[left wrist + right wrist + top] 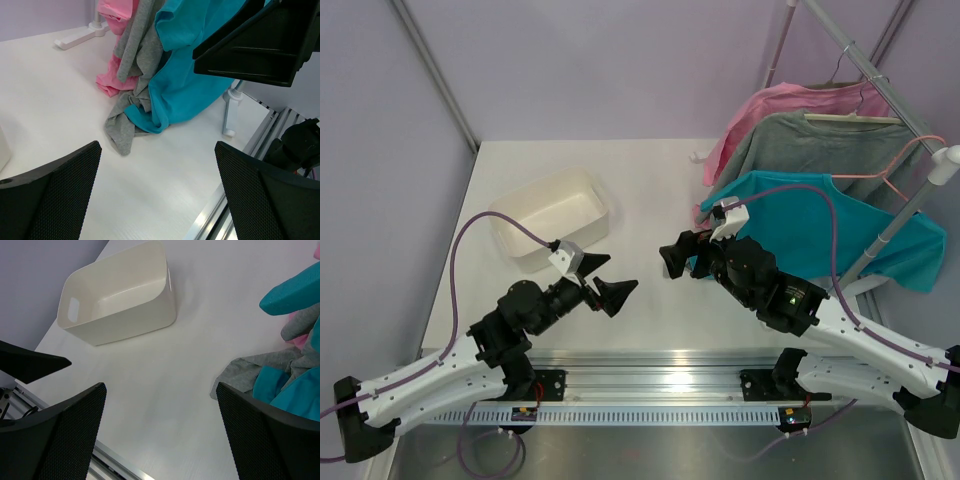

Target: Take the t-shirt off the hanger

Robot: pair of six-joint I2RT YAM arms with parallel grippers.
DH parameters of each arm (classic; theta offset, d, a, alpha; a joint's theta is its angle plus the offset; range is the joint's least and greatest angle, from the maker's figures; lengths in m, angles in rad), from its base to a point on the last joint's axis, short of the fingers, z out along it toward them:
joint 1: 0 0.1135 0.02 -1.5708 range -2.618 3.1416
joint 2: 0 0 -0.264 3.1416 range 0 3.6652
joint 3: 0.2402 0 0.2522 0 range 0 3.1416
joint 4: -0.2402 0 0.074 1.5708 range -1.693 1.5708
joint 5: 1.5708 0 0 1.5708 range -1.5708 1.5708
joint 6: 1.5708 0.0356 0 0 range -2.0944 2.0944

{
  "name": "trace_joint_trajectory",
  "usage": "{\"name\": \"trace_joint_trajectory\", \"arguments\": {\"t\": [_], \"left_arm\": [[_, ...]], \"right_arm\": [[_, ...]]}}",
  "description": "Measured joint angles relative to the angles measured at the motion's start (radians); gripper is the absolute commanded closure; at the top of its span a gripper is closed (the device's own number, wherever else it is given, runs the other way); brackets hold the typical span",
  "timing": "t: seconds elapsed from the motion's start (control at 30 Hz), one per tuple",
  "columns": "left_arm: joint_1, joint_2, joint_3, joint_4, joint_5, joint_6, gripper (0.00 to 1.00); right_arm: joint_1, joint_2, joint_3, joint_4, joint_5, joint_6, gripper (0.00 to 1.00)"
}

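Observation:
The teal t-shirt (800,225) hangs on the thin pink wire hanger (895,165) on the rack at the right, nearest of three shirts. Its lower hem rests on the table in the left wrist view (185,75) and shows at the right edge of the right wrist view (295,390). My right gripper (672,255) is open and empty, just left of the t-shirt's hem and apart from it (160,435). My left gripper (623,272) is open and empty over the table's middle, facing the right one (157,195).
A grey t-shirt (800,140) on a wooden hanger (850,118) and a pink t-shirt (770,105) hang behind the teal one. The rack's slanted bar (880,75) and foot (80,37) stand at the right. A white bin (555,215) sits at the left.

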Motion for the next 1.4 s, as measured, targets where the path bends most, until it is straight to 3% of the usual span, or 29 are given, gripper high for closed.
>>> {"name": "trace_joint_trajectory", "arguments": {"t": [0.27, 0.6, 0.7, 0.9, 1.07, 1.27, 1.4], "left_arm": [[0.0, -0.015, 0.0, -0.001, -0.001, 0.003, 0.01], [0.0, -0.016, 0.0, -0.003, -0.002, 0.003, 0.01], [0.0, -0.018, 0.0, -0.003, -0.001, 0.003, 0.01], [0.0, -0.016, 0.0, -0.002, 0.025, 0.003, 0.01], [0.0, -0.002, 0.0, -0.002, 0.03, 0.003, 0.01], [0.0, 0.046, 0.009, 0.018, 0.054, 0.019, 0.01], [0.0, 0.179, 0.137, 0.02, 0.104, 0.023, 0.01]], "right_arm": [[0.0, 0.005, 0.024, -0.035, 0.008, 0.002, 0.0], [0.001, -0.102, 0.27, -0.266, 0.14, 0.024, 0.01], [0.002, -0.142, 0.39, -0.343, 0.246, 0.011, 0.0], [0.002, -0.153, 0.629, -0.548, 0.609, 0.101, 0.02], [0.002, -0.167, 0.627, -0.663, 0.781, 0.233, 0.02], [0.002, -0.21, 0.556, -0.69, 0.88, 0.293, 0.03], [0.002, -0.253, 0.529, -0.703, 0.904, 0.312, 0.02]]}}
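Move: The teal t-shirt's middle hangs some 25 cm to the right of the right hand and about 9 cm ahead, at much the same height. The grey shirt hangs roughly 9 cm beyond it. From the right hand, the pink hanger is about 33 cm right, 9 cm ahead and 15 cm up; the rack pole is some 38 cm right and 6 cm ahead. From the left hand, the teal t-shirt lies about 39 cm right, 14 cm ahead and level. Swing the empty right gripper about 25 cm to the right and up nearly 20 cm across the front of the teal t-shirt, then let it sink 3 or 4 cm while still going right. Turn it some 50 degrees clockwise on the way, so the wide-open fingers face the shirt and its hanger, short of the pole. Near the end, ease the open left hand 3 cm right. ##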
